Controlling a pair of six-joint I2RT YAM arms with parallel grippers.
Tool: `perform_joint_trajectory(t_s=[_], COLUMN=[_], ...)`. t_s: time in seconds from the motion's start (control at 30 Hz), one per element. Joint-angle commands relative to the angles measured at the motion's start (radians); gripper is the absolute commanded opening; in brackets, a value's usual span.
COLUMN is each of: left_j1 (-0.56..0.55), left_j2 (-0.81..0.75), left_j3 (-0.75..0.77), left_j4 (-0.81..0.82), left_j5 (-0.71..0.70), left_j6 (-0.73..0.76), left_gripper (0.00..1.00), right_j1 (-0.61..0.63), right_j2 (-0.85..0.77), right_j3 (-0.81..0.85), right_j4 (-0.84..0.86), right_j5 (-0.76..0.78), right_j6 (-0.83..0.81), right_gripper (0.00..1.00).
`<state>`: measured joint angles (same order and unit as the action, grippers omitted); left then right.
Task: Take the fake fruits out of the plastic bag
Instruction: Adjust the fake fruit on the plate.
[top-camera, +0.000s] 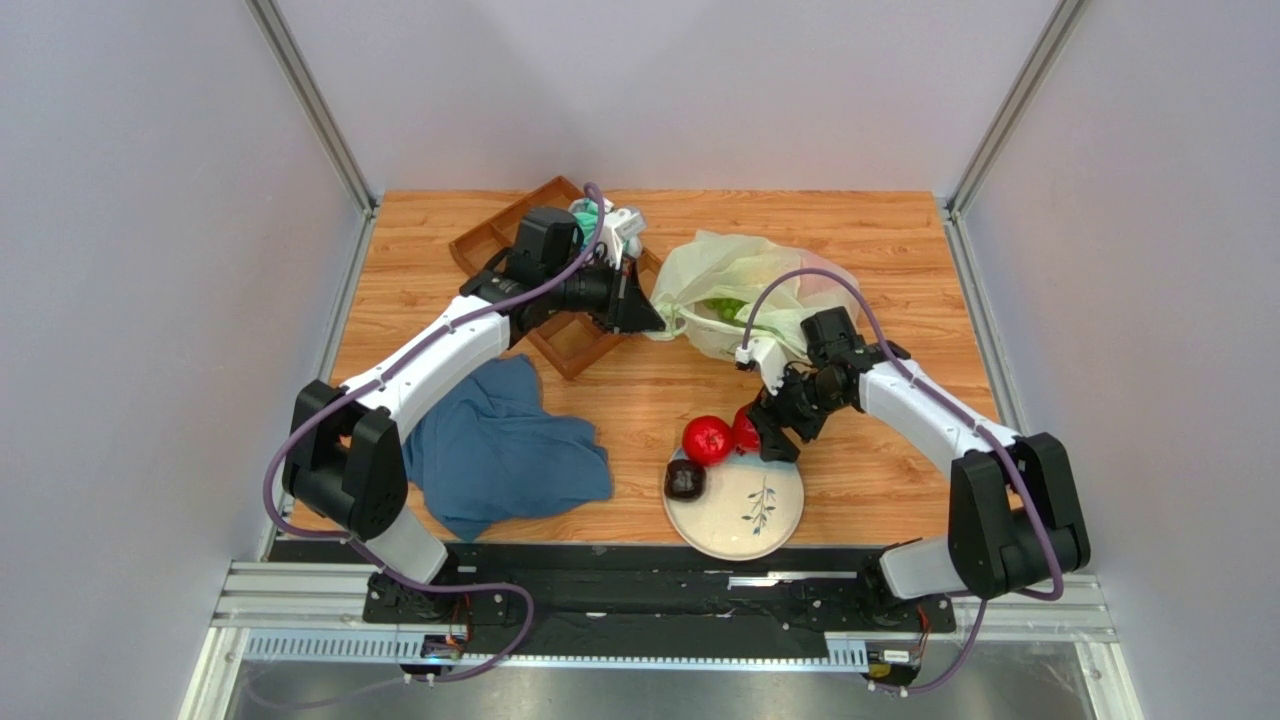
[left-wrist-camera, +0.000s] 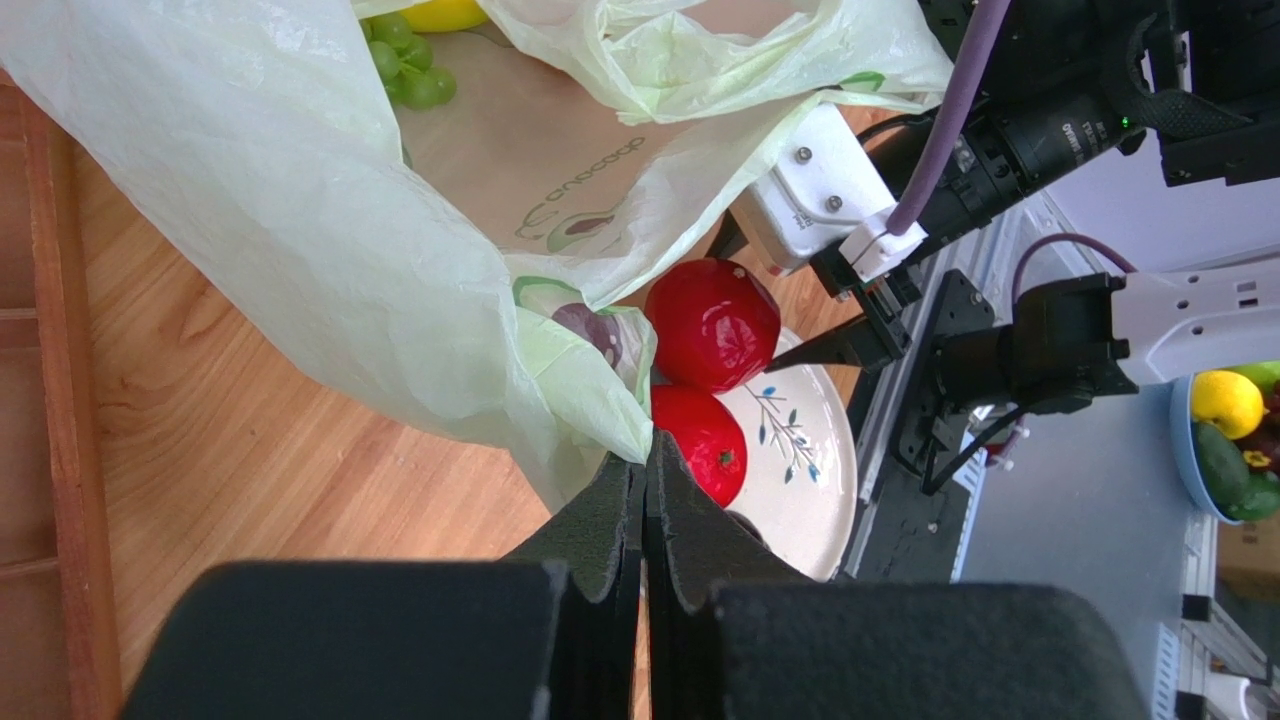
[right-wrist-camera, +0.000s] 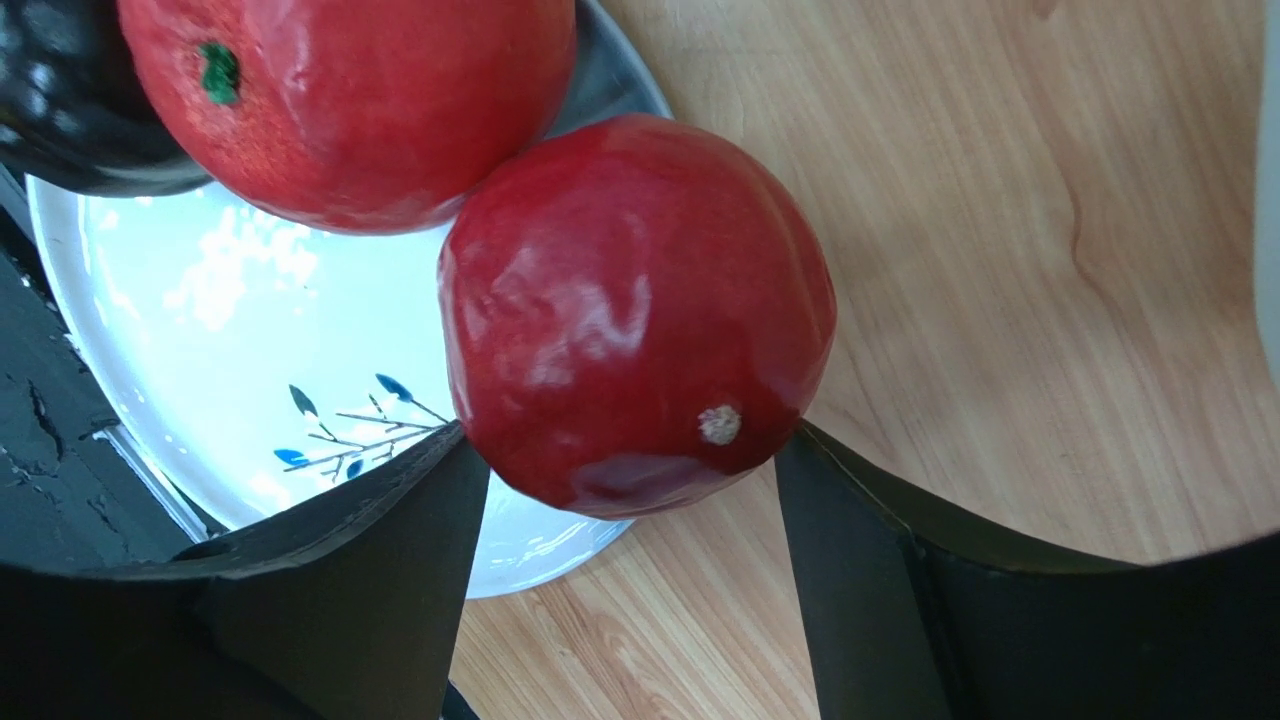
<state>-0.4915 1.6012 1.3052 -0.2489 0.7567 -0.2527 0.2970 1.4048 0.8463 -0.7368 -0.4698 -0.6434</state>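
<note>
The pale yellow-green plastic bag (top-camera: 736, 278) (left-wrist-camera: 301, 225) lies at the back of the table, and my left gripper (top-camera: 654, 315) (left-wrist-camera: 649, 443) is shut on a fold of its edge. Green grapes (left-wrist-camera: 406, 60) and a yellow fruit (left-wrist-camera: 443, 12) show inside it. On the white plate (top-camera: 751, 518) (right-wrist-camera: 226, 345) lie a red fruit (top-camera: 708, 440) (right-wrist-camera: 346, 105) and a dark one (top-camera: 685, 480) (right-wrist-camera: 60, 105). A second red fruit (top-camera: 745, 432) (right-wrist-camera: 639, 308) rests on the plate's rim. My right gripper (top-camera: 759, 435) (right-wrist-camera: 628, 450) stands open, its tips flanking that fruit's near end.
A dark blue cloth (top-camera: 504, 450) lies crumpled at the front left. A wooden tray (top-camera: 526, 240) sits at the back left under the left arm, with small items (top-camera: 624, 233) by its far corner. Off the table, a blue bowl of fruit (left-wrist-camera: 1232, 435) shows.
</note>
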Motion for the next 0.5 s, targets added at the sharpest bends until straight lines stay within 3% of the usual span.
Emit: perform_joint_trajectory(t_s=[0.0, 0.17, 0.33, 0.47], left_j1=[-0.005, -0.005, -0.005, -0.005], left_j2=[-0.023, -0.011, 0.003, 0.014], left_j3=[0.009, 0.023, 0.032, 0.026], left_j4=[0.02, 0.02, 0.028, 0.04], left_j5=[0.01, 0.018, 0.026, 0.029], left_j6=[0.017, 0.007, 0.0, -0.013], left_gripper=[0.0, 0.0, 0.0, 0.0], right_j1=[0.014, 0.014, 0.013, 0.01], right_j2=[-0.015, -0.152, -0.294, -0.328], right_j3=[0.046, 0.062, 0.242, 0.433], right_j4=[0.007, -0.114, -0.437, -0.491], right_j5=[-0.024, 0.016, -0.07, -0.05], right_j6=[0.007, -0.021, -0.15, -0.103], right_gripper=[0.81, 0.98, 1.0, 1.0])
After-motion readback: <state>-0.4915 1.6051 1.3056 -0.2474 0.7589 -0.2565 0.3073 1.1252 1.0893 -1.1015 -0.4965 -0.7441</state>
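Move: The red pomegranate is already between the right fingertips, its middle about 2 cm left of and 2 cm below the hand point, near the plate's forward right edge. The tomato touches it on the far side, about 9 cm left of the hand and 1 cm back, and the dark pepper is some 12 cm left and 6 cm back. The plate's middle is about 5 cm left and 8 cm back. From the left hand, still pinching the bag, the pomegranate lies some 14 cm right, 12 cm back and 17 cm down. The right hand stays almost in place while its fingers spread from around the red pomegranate and let go of it, reaching full opening as the hand starts to rise. It then climbs fast, about 12 cm straight up with only a slight drift back, away from the fruit and plate, the fingertips swinging some 10 degrees forward. ##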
